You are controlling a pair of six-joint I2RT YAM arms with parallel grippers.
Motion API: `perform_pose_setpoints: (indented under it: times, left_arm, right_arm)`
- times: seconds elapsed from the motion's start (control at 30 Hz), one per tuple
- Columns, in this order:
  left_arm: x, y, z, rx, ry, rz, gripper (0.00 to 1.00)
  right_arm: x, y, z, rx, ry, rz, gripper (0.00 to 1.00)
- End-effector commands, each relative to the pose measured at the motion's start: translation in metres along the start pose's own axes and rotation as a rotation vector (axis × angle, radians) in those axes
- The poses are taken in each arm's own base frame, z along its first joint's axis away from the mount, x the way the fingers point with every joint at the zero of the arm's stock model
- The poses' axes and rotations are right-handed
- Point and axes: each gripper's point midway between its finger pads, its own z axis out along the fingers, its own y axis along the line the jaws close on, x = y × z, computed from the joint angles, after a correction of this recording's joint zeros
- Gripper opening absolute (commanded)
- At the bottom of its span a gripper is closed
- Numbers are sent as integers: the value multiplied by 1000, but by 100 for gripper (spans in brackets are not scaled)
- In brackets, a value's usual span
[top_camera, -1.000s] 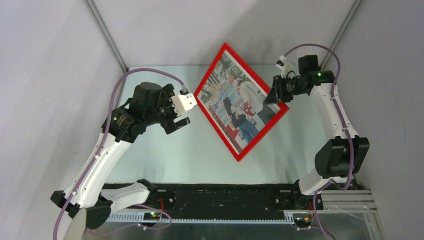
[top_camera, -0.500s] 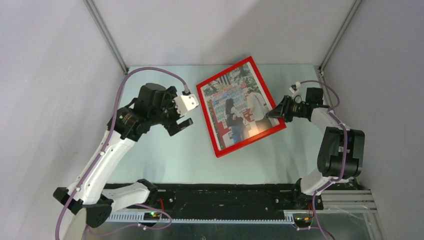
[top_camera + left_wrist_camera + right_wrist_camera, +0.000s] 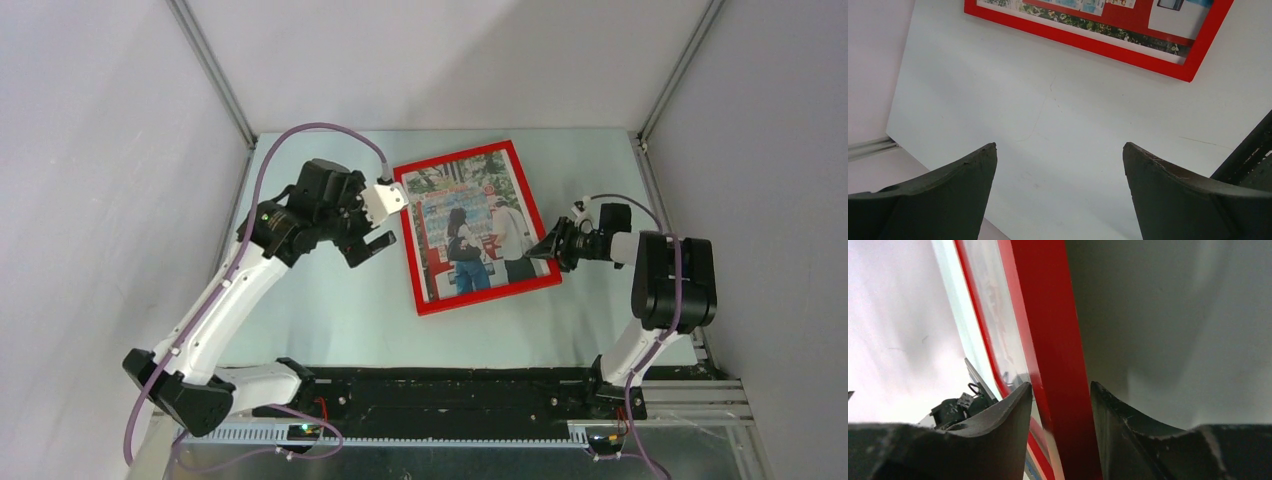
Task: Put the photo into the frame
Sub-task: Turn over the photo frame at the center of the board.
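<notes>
The frame [image 3: 487, 290], glossy red, lies face up on the table near the middle, with the photo [image 3: 470, 228] of two people at a red machine showing inside it. My right gripper [image 3: 553, 248] is low at the frame's right edge. In the right wrist view its jaws straddle the red frame [image 3: 1053, 340] rail with a thin gap on the left side, so the right gripper [image 3: 1061, 387] is open. My left gripper [image 3: 372, 228] hovers just left of the frame, wide open and empty. The left wrist view shows the frame's corner [image 3: 1188, 70] ahead of the left gripper [image 3: 1059, 150].
The pale table [image 3: 330, 310] is enclosed by grey walls on the left, back and right. Metal corner posts [image 3: 215, 70] rise at the back corners. The black arm base rail [image 3: 450, 390] runs along the near edge.
The frame, held tilted up by the right gripper, has swung down and lies flat on the table. The right arm dropped low and its jaws widened. The left arm shifted slightly toward the frame.
</notes>
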Motion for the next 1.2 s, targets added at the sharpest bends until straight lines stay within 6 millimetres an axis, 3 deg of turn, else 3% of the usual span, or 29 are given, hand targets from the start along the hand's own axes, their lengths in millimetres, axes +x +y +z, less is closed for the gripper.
perform_pose_setpoints:
  times: [0.0, 0.13, 0.3, 0.43, 0.67, 0.97, 1.17]
  left_arm:
    - [-19, 10, -3, -19, -55, -24, 100]
    - [-20, 10, 1, -9, -48, -28, 100]
    - [-16, 9, 7, -1, -28, -27, 100]
    - [-13, 7, 12, 9, -14, -27, 100]
    - [-8, 7, 17, 11, 10, -33, 100]
    - [10, 8, 27, -56, 42, -122, 100]
    - [23, 25, 27, -217, -3, -244, 100]
  right_arm:
    - [1, -9, 2, 20, 4, 7, 53]
    - [8, -15, 0, 24, 28, 20, 62]
    - [20, -17, -6, 43, 61, 5, 84]
    - [28, -12, -12, 63, 82, -40, 91]
    - [41, -17, -27, 171, 130, -109, 94]
    - [15, -13, -68, 313, -13, -283, 99]
    - [-16, 23, -103, 366, -213, -484, 99]
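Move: The photo frame lies face up with its right rail still between the right hand's fingers and held a little off the board; from that hand its middle is about 14 cm left, 7 cm ahead and 2 cm below. The near-right corner is some 5 cm back and 2 cm right, the near-left corner roughly 12 cm back and 24 cm left. From the left hand, the frame's middle lies about 13 cm ahead, 20 cm right and 23 cm below. Open the right gripper wide to let go of the frame's right rail while sinking about 2 cm, then draw the hand back some 5 cm, staying low. Finish by pulling right and up off the frame, tipping the fingers more steeply down. Meanwhile lower the open left gripper about 5 cm, mostly late, keeping it clear of the board. ##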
